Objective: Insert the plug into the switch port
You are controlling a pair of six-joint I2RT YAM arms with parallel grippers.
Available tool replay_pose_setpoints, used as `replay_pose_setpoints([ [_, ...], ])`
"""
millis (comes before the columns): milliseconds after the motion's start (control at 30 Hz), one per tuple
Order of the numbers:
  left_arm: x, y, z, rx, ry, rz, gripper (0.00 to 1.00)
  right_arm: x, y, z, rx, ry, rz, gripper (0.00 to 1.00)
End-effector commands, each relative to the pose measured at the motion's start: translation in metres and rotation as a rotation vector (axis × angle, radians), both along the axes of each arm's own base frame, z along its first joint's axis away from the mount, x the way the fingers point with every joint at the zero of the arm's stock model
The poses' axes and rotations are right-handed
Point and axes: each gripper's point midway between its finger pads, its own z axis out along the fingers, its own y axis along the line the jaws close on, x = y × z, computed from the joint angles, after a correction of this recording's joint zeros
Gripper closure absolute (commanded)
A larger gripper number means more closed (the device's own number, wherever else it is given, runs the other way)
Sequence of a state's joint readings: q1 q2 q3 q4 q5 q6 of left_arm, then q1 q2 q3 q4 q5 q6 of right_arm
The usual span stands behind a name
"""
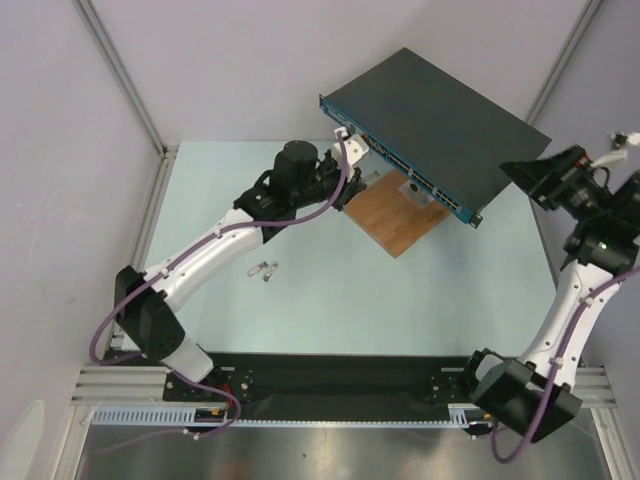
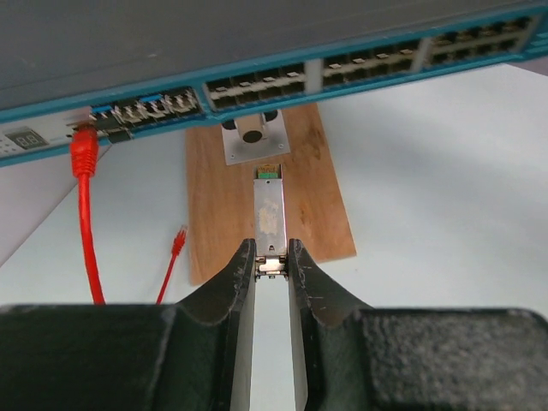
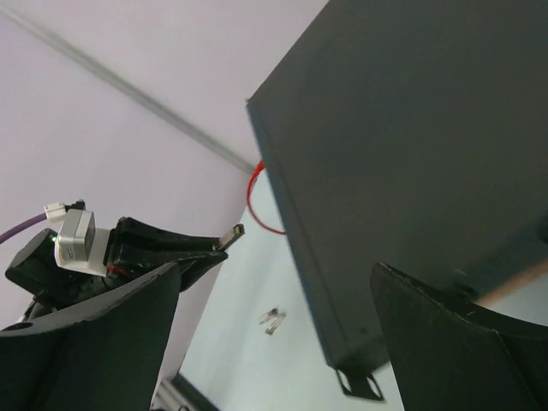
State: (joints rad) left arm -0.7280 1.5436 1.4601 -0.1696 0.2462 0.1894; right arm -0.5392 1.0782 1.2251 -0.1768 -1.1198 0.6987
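Note:
The switch [image 1: 440, 120] is a flat dark box held above the table, its blue ported front edge [image 2: 342, 73] facing my left gripper. My left gripper [image 2: 271, 257] is shut on the rear end of a silver metal plug [image 2: 271, 210]. The plug points at the front edge and its tip stops short of the ports, below their row. In the top view the left gripper [image 1: 350, 165] is just in front of the edge's left end. My right gripper [image 3: 274, 342] is open, jaws wide apart, beside the switch's near right corner [image 3: 411, 145].
A brown wooden board [image 2: 223, 214] lies under the switch and carries a small metal bracket [image 2: 253, 137]. A red cable [image 2: 86, 214] hangs from a left port; its other end [image 2: 178, 240] lies on the table. Two loose metal plugs [image 1: 265, 270] lie on the table near the left arm.

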Motion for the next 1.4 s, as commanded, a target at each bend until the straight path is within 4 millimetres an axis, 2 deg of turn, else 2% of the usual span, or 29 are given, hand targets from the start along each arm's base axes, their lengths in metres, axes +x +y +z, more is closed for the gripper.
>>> replay_pose_setpoints([
  [0, 0.021, -0.001, 0.038, -0.084, -0.03, 0.036, 1.0, -0.025, -0.027, -0.018, 0.01, 0.049, -0.038, 0.01],
  [33, 0.032, 0.0, 0.033, -0.082, -0.022, 0.047, 1.0, -0.027, -0.033, -0.025, 0.024, 0.071, -0.044, 0.01],
  [100, 0.043, 0.0, 0.039, -0.097, -0.023, 0.063, 0.99, -0.027, -0.037, -0.039, 0.05, 0.126, -0.063, 0.01],
  [133, 0.052, -0.001, 0.029, -0.092, 0.001, 0.064, 1.0, -0.023, -0.041, -0.05, 0.032, 0.141, -0.074, 0.01],
  [200, 0.058, -0.004, 0.034, -0.093, -0.01, 0.063, 1.0, -0.018, -0.04, -0.063, 0.042, 0.174, -0.077, 0.01],
  [233, 0.061, -0.007, 0.025, -0.072, -0.005, 0.054, 0.99, -0.013, -0.039, -0.07, 0.057, 0.196, -0.077, 0.01],
  [267, 0.063, -0.008, 0.028, -0.069, -0.017, 0.045, 0.99, -0.01, -0.04, -0.079, 0.063, 0.204, -0.077, 0.01],
  [367, 0.067, -0.009, 0.018, -0.016, -0.024, 0.032, 0.96, 0.001, -0.038, -0.09, 0.11, 0.224, -0.084, 0.0],
  [467, 0.07, -0.006, 0.01, -0.012, -0.007, 0.025, 0.96, 0.008, -0.032, -0.093, 0.133, 0.206, -0.072, 0.0],
  [500, 0.072, -0.004, 0.008, -0.012, 0.001, 0.031, 0.96, 0.009, -0.029, -0.099, 0.141, 0.214, -0.068, 0.0],
  [567, 0.072, -0.004, 0.004, -0.017, 0.02, 0.035, 0.99, 0.013, -0.023, -0.097, 0.14, 0.182, -0.043, 0.0],
  [600, 0.072, -0.003, 0.001, -0.016, 0.026, 0.037, 0.99, 0.013, -0.02, -0.104, 0.162, 0.2, -0.034, 0.0],
  [667, 0.074, -0.002, -0.002, -0.015, 0.036, 0.047, 1.0, 0.018, -0.014, -0.101, 0.142, 0.153, -0.008, 0.0],
  [833, 0.073, -0.004, -0.006, -0.024, 0.051, 0.047, 1.0, 0.026, -0.005, -0.109, 0.176, 0.155, 0.02, 0.01],
  [900, 0.077, -0.003, -0.007, -0.027, 0.051, 0.061, 1.0, 0.028, -0.004, -0.104, 0.197, 0.137, 0.025, 0.02],
  [1000, 0.081, -0.004, -0.009, -0.032, 0.061, 0.077, 1.0, 0.031, -0.003, -0.104, 0.208, 0.121, 0.029, 0.08],
  [1100, 0.087, -0.003, -0.007, -0.041, 0.059, 0.111, 1.0, 0.033, -0.004, -0.105, 0.211, 0.119, 0.018, 0.23],
  [1133, 0.09, -0.002, -0.007, -0.041, 0.057, 0.12, 1.0, 0.033, -0.003, -0.105, 0.215, 0.122, 0.017, 0.33],
  [1200, 0.092, -0.002, -0.006, -0.045, 0.053, 0.13, 1.0, 0.032, -0.002, -0.108, 0.221, 0.125, 0.013, 0.42],
  [1233, 0.093, -0.003, -0.005, -0.046, 0.049, 0.129, 1.0, 0.031, -0.002, -0.109, 0.224, 0.126, 0.014, 0.5],
  [1300, 0.094, -0.004, -0.004, -0.049, 0.048, 0.128, 1.0, 0.03, -0.001, -0.11, 0.221, 0.124, 0.012, 0.61],
  [1333, 0.095, -0.004, -0.003, -0.052, 0.047, 0.128, 1.0, 0.03, -0.001, -0.109, 0.221, 0.122, 0.012, 0.71],
  [1367, 0.095, -0.005, -0.001, -0.057, 0.046, 0.13, 1.0, 0.03, -0.002, -0.11, 0.221, 0.123, 0.011, 0.75],
])
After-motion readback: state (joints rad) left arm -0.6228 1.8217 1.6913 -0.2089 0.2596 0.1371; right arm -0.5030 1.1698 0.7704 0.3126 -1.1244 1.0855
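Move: The switch port for the plug held in the left hand lies about 11 cm ahead, 4 cm to the right and roughly 1 cm below that hand; the plugged red cable is some 13 cm ahead and 1 cm right, 2 cm lower. The wooden board's centre is 10 cm ahead, 12 cm right and about 21 cm below. From the right hand, the switch's near right corner is about 3 cm ahead, 1 cm left and 12 cm below, the port 23 cm ahead, 19 cm left and 12 cm below. The right hand, wide open, swings a further 5 cm or so to its right, then sinks about 12 cm beside the switch while easing back left and slightly forward, its left side rolling up some 20 degrees, and the fingers close on the switch's near right corner, squeezing it across its thickness with the gripping effort rising. Meanwhile the left hand, still pinching the plug, goes about 8 cm forward along the front of the switch towards the port, then settles 4 cm lower with a slight tip down and turn to its left. ##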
